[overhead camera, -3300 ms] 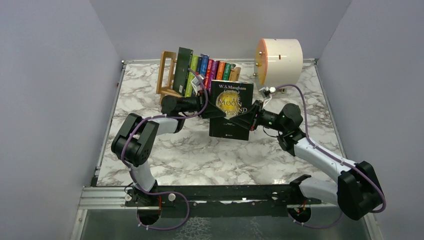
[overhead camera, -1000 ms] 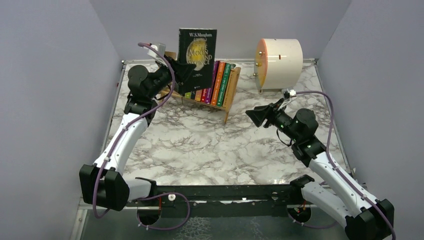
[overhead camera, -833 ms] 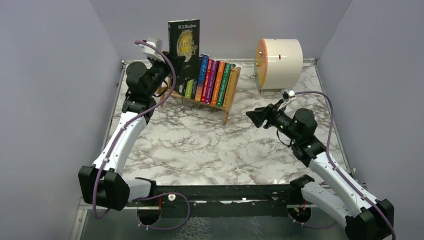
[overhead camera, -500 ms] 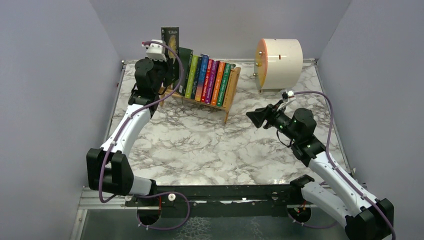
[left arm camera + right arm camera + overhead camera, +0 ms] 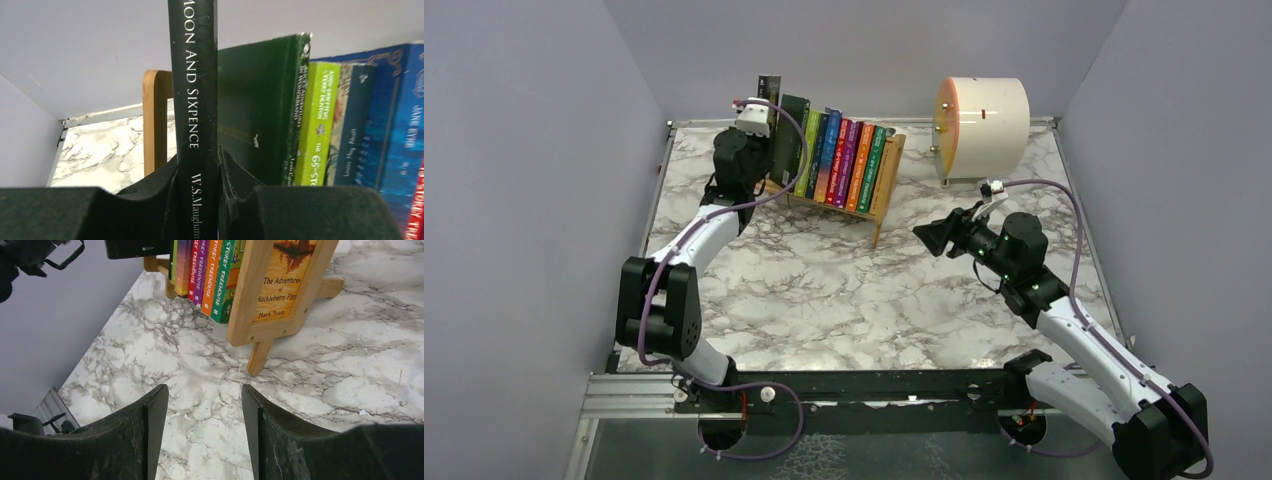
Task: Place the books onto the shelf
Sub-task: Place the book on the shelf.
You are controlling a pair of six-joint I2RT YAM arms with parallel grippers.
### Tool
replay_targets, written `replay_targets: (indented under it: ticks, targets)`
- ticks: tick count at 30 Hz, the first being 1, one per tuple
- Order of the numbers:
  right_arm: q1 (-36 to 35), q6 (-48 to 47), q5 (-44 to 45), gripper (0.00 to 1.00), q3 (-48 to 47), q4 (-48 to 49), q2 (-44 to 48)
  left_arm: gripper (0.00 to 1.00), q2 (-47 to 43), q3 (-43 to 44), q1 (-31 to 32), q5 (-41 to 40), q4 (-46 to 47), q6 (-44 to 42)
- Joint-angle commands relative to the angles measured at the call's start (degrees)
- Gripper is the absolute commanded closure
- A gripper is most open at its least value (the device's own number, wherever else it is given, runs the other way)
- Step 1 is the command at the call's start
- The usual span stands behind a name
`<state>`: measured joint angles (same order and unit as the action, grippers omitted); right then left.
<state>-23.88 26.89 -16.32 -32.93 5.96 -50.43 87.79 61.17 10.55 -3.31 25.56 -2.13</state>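
Observation:
My left gripper (image 5: 762, 128) is shut on a black book (image 5: 770, 98), "The Moon and Sixpence", held upright at the left end of the shelf (image 5: 881, 188). In the left wrist view its spine (image 5: 192, 100) stands between my fingers, just left of a dark green book (image 5: 260, 115) and right of the shelf's wooden end post (image 5: 155, 120). Several more books (image 5: 842, 155) with bright spines lean in a row on the shelf. My right gripper (image 5: 927, 237) hovers open and empty over the marble, pointing at the shelf's right end piece (image 5: 280, 300).
A cream cylindrical drum (image 5: 982, 122) lies at the back right, close behind my right arm. Grey walls close in on the left, back and right. The marble table top (image 5: 824, 290) spreads in front of the shelf.
My left arm has carried the black book to the shelf's left end, turned it edge-on and lowered it beside the dark green book. The right arm has let go of the book and moved aside.

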Motion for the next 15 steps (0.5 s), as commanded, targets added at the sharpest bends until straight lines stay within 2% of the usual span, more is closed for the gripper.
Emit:
replay_targets:
  ticks: [1,15]
  targets:
    - [0.32,0.81,0.55,0.46,-0.70,-0.09,-0.66,1.00,2.08,0.54,-0.35,-1.85,13.04,-3.56]
    - [0.32,2.23,0.85,0.46,0.20,-0.42,-0.72,1.00,9.31,-0.09,-0.31,-2.56,20.25,-3.74]
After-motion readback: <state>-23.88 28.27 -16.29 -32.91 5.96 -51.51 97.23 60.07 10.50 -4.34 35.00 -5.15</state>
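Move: The left hand already holds the black Moon and Sixpence book upright, spine towards the robot; the open slot at the shelf's left end lies about 6 cm ahead, level sideways, and some 8 cm lower. The green Alice book bounds it, roughly 6 cm ahead and 4 cm right; the wooden end frame is about 7 cm ahead and 3 cm left. The lime book is 5 cm ahead, 7 cm right. From the idle right hand, the slot is some 20 cm ahead, 32 cm left. Downward and a little forward, the left hand carries the upright book about 5 cm lower and 3 cm farther out, slowing as it goes, into the gap between the wooden end frame and the green Alice book. The fingers keep their pinch on the spine side, and the wrist hardly turns. ##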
